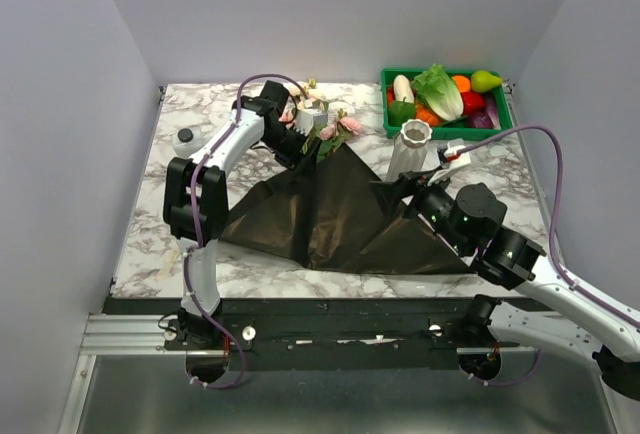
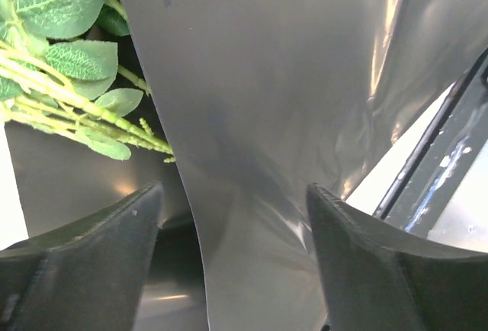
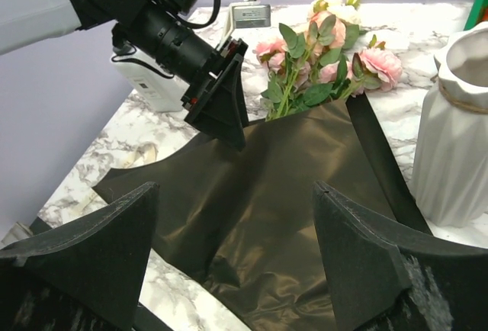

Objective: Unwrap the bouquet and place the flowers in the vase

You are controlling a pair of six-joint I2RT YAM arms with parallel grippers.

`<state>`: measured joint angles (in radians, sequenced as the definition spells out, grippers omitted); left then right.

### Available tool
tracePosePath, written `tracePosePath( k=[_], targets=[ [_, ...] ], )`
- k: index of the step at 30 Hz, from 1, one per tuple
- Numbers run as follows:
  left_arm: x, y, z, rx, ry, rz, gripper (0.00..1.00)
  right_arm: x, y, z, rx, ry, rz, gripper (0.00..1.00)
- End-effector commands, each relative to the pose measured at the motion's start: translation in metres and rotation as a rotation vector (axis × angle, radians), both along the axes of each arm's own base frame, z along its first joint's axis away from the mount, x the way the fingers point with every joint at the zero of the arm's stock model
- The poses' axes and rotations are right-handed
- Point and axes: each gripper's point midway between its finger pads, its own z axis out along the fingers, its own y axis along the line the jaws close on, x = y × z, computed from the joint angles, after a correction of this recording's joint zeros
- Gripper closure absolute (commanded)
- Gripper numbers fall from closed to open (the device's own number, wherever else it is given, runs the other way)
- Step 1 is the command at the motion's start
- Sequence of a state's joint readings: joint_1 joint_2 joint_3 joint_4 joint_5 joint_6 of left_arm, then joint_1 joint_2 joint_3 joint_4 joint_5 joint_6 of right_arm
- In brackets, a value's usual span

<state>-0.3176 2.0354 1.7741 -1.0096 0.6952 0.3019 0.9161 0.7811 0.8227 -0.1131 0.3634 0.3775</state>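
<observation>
The bouquet lies unwrapped. Its dark brown paper [image 1: 330,216] is spread in raised folds across the middle of the table. The flowers [image 1: 332,126], pink and cream roses with green leaves, lie at the paper's far tip. My left gripper [image 1: 300,141] is at that tip beside the stems, open. In its wrist view a raised fold of paper [image 2: 267,102] stands between its fingers [image 2: 114,239], with stems and leaves [image 2: 69,79] at upper left. My right gripper [image 3: 236,190] hovers open over the paper [image 3: 282,186], nothing in it. The white ribbed vase [image 1: 411,149] stands upright just right of the paper.
A green crate [image 1: 500,119] of vegetables sits at the back right behind the vase. A small white bottle [image 1: 185,140] stands at the left by the left arm. The vase [image 3: 457,140] is close to my right gripper's right side.
</observation>
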Motion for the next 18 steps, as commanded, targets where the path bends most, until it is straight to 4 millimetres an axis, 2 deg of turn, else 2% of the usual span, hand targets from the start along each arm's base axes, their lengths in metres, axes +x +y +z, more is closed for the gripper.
tracePosePath(
  k=[1,5,6,8,13,15,18],
  targets=[
    [-0.002,0.0,-0.008,0.04,-0.047,-0.038,0.2,0.0,0.0,0.0,0.007,0.018,0.014,0.12],
    [-0.002,0.002,-0.01,0.047,-0.05,-0.037,0.28,-0.001,0.0,0.003,0.019,0.017,0.021,0.13],
    [-0.003,0.001,-0.011,0.048,-0.047,-0.038,0.35,0.0,0.0,0.003,0.02,0.016,0.019,0.12],
    [-0.005,0.002,-0.013,0.053,-0.045,-0.044,0.42,-0.001,-0.001,0.005,0.026,0.013,0.019,0.13],
    [-0.009,0.002,-0.012,0.059,-0.044,-0.053,0.78,-0.002,-0.005,0.009,0.033,0.005,0.01,0.13],
    [-0.01,0.0,-0.005,0.053,-0.055,-0.05,0.89,-0.002,-0.004,0.01,0.033,0.005,0.015,0.13],
    [-0.016,-0.002,0.007,0.047,-0.073,-0.059,0.95,-0.003,-0.005,0.013,0.037,0.001,0.013,0.13]
  ],
)
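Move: The left hand is poised over the free edge of the dark wrapping flap, which lies roughly 2 cm below and 1 cm back, straight under the fingers. The stems lie about 3 cm ahead and 2 cm below, the blossoms about 9 cm ahead and 3 cm to the right. The vase stands some 19 cm to the right and 3 cm back. From the right hand, that flap edge is about 14 cm ahead, 11 cm left and some 20 cm lower. Down by about 2 cm and slightly back, the left hand sinks to the edge of the wrapping flap where it crosses the stems. Its fingers, already starting to close, draw nearly shut and pinch the edge at their tips, the wrist barely turning. ##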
